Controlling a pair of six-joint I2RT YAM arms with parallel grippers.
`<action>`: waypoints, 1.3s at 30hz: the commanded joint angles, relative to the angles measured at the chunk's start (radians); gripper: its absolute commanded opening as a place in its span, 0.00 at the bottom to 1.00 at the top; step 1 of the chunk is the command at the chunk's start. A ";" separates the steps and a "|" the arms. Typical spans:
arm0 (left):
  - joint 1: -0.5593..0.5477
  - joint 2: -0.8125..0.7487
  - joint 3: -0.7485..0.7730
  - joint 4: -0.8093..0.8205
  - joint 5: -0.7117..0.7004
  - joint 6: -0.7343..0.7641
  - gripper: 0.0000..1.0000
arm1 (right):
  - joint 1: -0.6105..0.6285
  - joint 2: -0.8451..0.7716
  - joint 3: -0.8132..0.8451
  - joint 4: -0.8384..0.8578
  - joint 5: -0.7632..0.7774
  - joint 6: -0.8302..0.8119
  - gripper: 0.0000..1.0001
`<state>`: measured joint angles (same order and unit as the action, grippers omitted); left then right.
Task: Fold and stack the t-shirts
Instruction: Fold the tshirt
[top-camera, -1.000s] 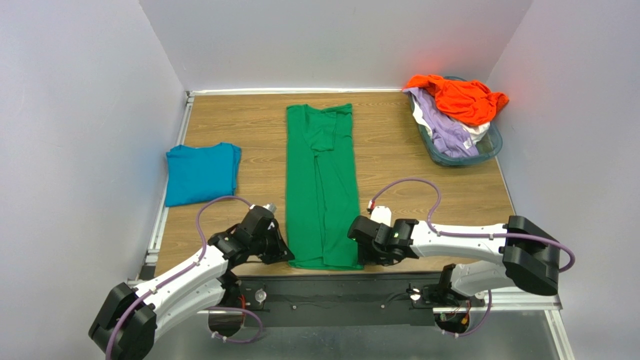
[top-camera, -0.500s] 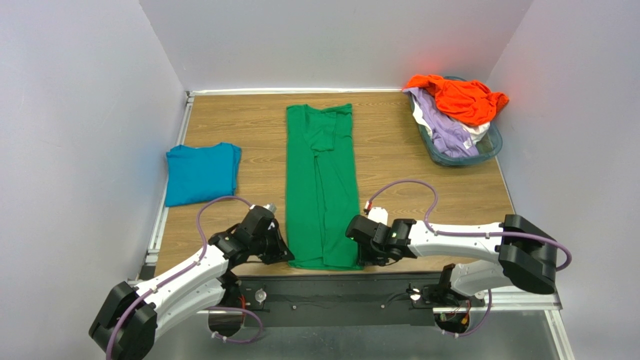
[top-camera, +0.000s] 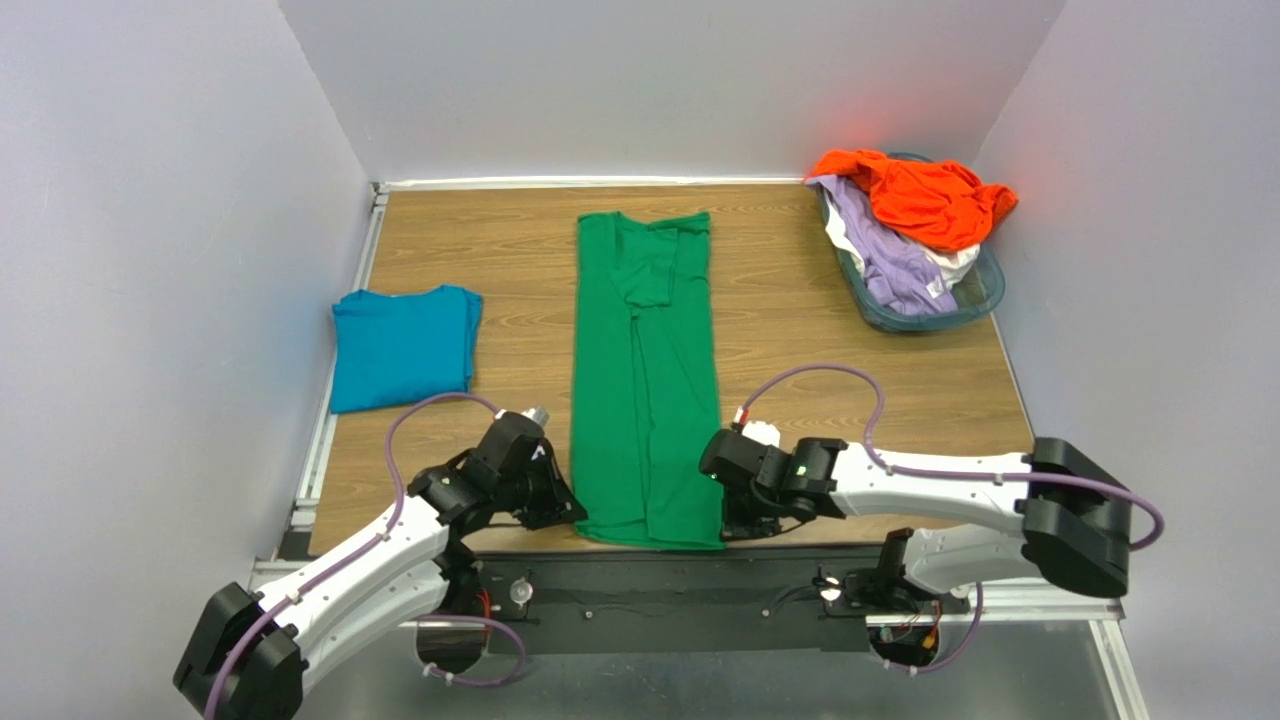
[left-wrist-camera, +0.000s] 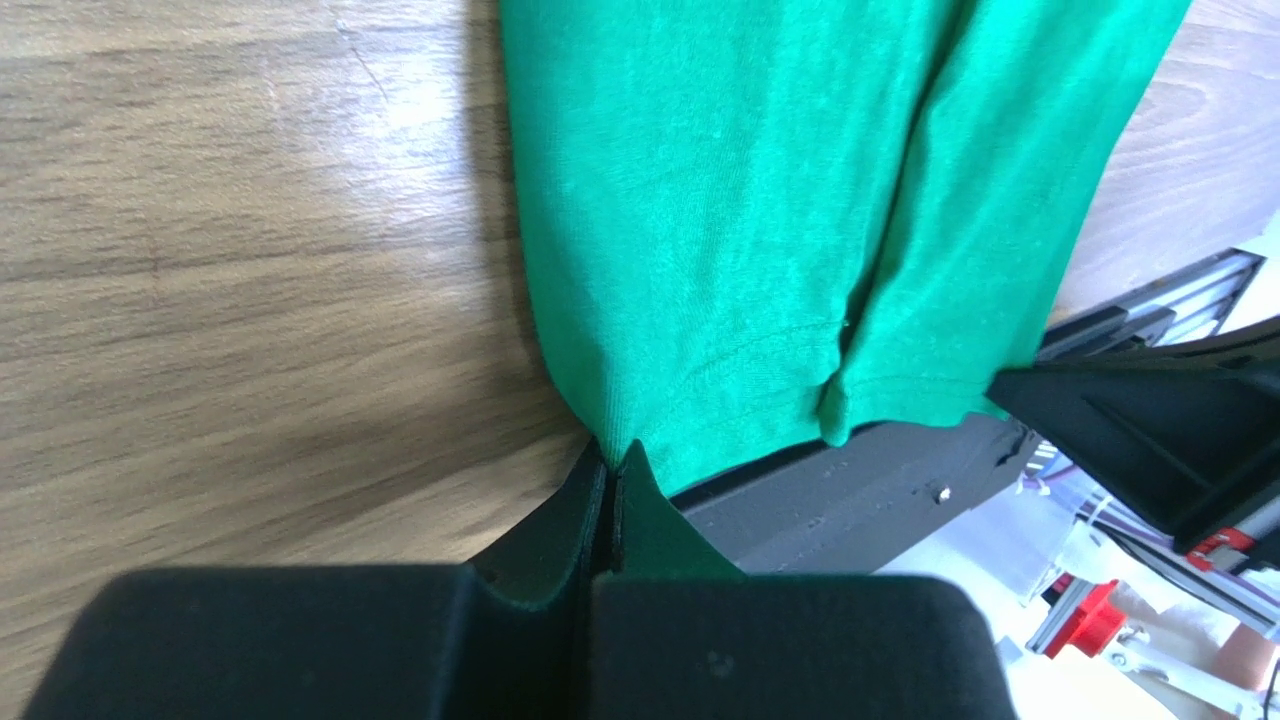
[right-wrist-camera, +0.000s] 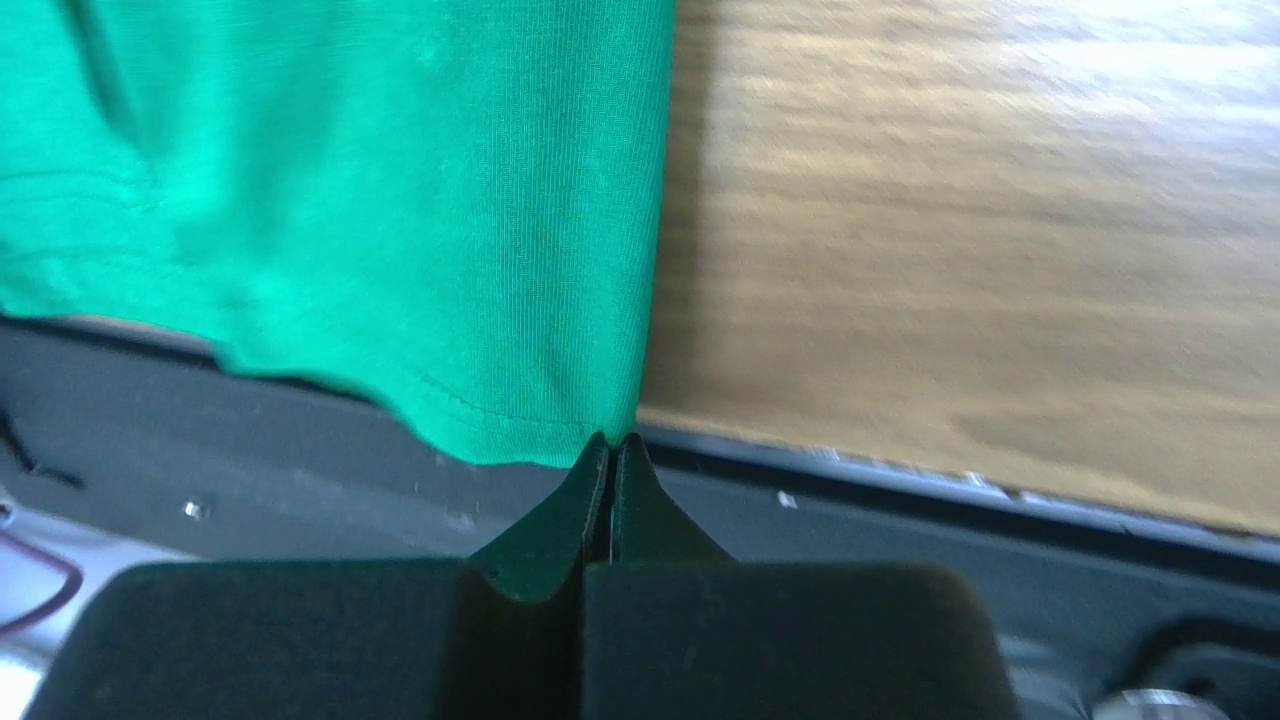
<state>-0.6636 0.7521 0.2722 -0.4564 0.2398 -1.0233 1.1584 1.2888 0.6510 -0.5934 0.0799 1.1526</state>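
Note:
A bright green t-shirt (top-camera: 646, 375) lies folded into a long narrow strip down the middle of the table, its hem at the near edge. My left gripper (top-camera: 574, 518) is shut on the hem's left corner (left-wrist-camera: 616, 443). At the hem's right corner (right-wrist-camera: 609, 428) my right gripper (top-camera: 724, 528) is shut too, its jaws pressed together on the cloth. A teal-blue t-shirt (top-camera: 398, 345) lies folded at the left. Orange (top-camera: 920, 195), lavender (top-camera: 887, 255) and white t-shirts are heaped in the basket.
The clear bluish basket (top-camera: 974, 293) stands at the back right corner. Grey walls close in the table on three sides. A black rail (right-wrist-camera: 902, 510) runs along the near edge under the hem.
My right gripper has closed on the hem's right corner and shifted slightly toward the near edge. The shirt's strip has moved a little. The left gripper has kept its hold.

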 joint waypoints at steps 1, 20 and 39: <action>-0.007 -0.036 0.027 -0.053 0.038 -0.012 0.00 | 0.004 -0.074 0.007 -0.114 0.030 0.013 0.01; -0.001 0.173 0.257 0.084 -0.068 0.081 0.00 | -0.086 0.056 0.292 -0.100 0.274 -0.166 0.01; 0.225 0.472 0.547 0.235 -0.063 0.278 0.00 | -0.356 0.266 0.564 0.047 0.238 -0.436 0.01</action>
<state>-0.4599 1.1767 0.7624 -0.2760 0.1570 -0.8169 0.8341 1.5024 1.1545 -0.5877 0.3233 0.7807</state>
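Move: Each hand already pinches a near hem corner of the green t-shirt, barely off the table. Its collar end lies about 44 cm ahead and 9 cm to the right of the left hand, some 45 cm ahead and 10 cm to the left of the right. The blue t-shirt is roughly 24 cm ahead and 25 cm left of the left hand; the basket about 41 cm ahead and 31 cm right of the right hand. Both hands, keeping hold of the hem, carry it nearly 20 cm forward and 10 cm up towards the collar end. ##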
